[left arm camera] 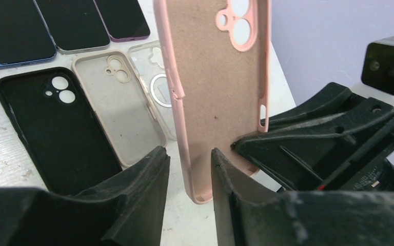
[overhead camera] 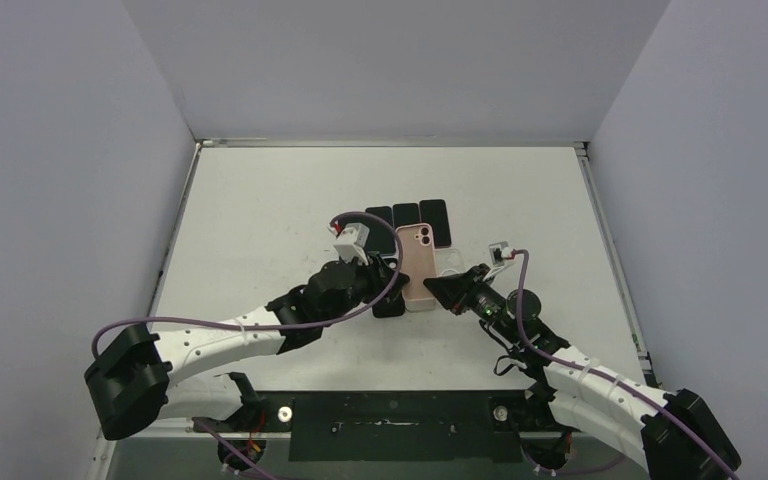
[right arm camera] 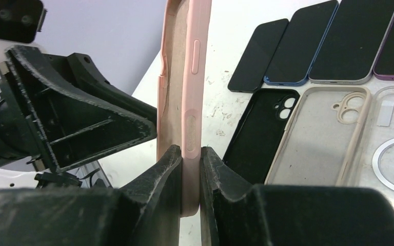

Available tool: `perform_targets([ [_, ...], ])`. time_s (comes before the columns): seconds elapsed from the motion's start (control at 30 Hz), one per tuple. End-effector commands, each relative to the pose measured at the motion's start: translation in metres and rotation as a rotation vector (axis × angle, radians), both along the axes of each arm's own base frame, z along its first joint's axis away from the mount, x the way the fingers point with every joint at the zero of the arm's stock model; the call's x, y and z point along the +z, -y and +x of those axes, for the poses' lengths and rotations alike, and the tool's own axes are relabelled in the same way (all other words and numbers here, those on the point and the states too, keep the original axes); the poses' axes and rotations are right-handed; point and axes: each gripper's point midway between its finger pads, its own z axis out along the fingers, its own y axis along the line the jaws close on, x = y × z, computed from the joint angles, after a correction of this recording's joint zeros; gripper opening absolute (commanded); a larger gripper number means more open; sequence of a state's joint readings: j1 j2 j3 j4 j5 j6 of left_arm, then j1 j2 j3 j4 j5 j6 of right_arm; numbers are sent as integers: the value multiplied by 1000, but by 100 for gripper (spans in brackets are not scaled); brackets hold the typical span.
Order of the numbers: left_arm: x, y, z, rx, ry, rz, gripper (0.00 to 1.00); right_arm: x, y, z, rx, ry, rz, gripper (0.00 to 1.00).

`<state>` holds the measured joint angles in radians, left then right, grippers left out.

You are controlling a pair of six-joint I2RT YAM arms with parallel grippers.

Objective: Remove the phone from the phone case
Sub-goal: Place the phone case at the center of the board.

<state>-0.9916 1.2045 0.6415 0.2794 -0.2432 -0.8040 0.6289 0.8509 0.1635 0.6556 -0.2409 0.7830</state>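
Observation:
A pink phone case [overhead camera: 418, 262] is held upright above the table. My right gripper [right arm camera: 191, 154] is shut on its side rim [right arm camera: 191, 77]. In the left wrist view its suede inside [left arm camera: 215, 77] faces me with the camera holes showing through, and no phone sits in it. My left gripper [left arm camera: 189, 156] stands open around the case's lower corner; the right finger [left arm camera: 225, 174] is close against the lining and the left finger [left arm camera: 149, 174] is apart from the rim. Several phones [right arm camera: 297, 46] lie face up at the back; I cannot tell which came from this case.
On the table under the pink case lie a black case [left arm camera: 51, 123], a beige case [left arm camera: 118, 102] and a clear case [left arm camera: 156, 82], all empty. The row of phones [overhead camera: 406, 213] is just behind them. Both arms meet at the table's middle.

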Motion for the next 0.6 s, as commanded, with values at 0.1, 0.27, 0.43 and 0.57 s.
perform_targets([
  [0.1, 24, 7, 18, 16, 28, -86, 23, 26, -11, -5, 58, 95, 51, 0],
  [0.27, 18, 2, 19, 14, 23, -59, 0, 25, -15, -8, 82, 107, 37, 0],
  [0.43, 7, -22, 22, 60, 21, 34, 0, 26, -12, -7, 74, 135, -4, 31],
  [0.57, -1, -47, 26, 104, 17, 121, 0, 26, -9, -5, 62, 158, -40, 62],
])
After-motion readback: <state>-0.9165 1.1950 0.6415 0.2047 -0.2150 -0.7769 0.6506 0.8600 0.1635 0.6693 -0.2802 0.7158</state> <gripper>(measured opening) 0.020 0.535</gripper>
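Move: The pink phone case, still pinched by its right rim in the right fingers, has its middle about 4 cm ahead, 4 cm right of and 2 cm above the open left hand; from the right hand it is some 4 cm ahead, 3 cm left and 2 cm up. Roughly 15 cm below the left hand lie the black case, 9 cm ahead and 4 cm left, and the beige case, 10 cm ahead and 3 cm right. Forward and down, about 1.5 cm each way, the left hand eases in and shuts its fingers on the left rim of the pink case, then starts off to the left by some 2 cm with its grip kept. The right hand drifts back and left about 1 cm, still holding the right rim, and late on opens and lets go. ##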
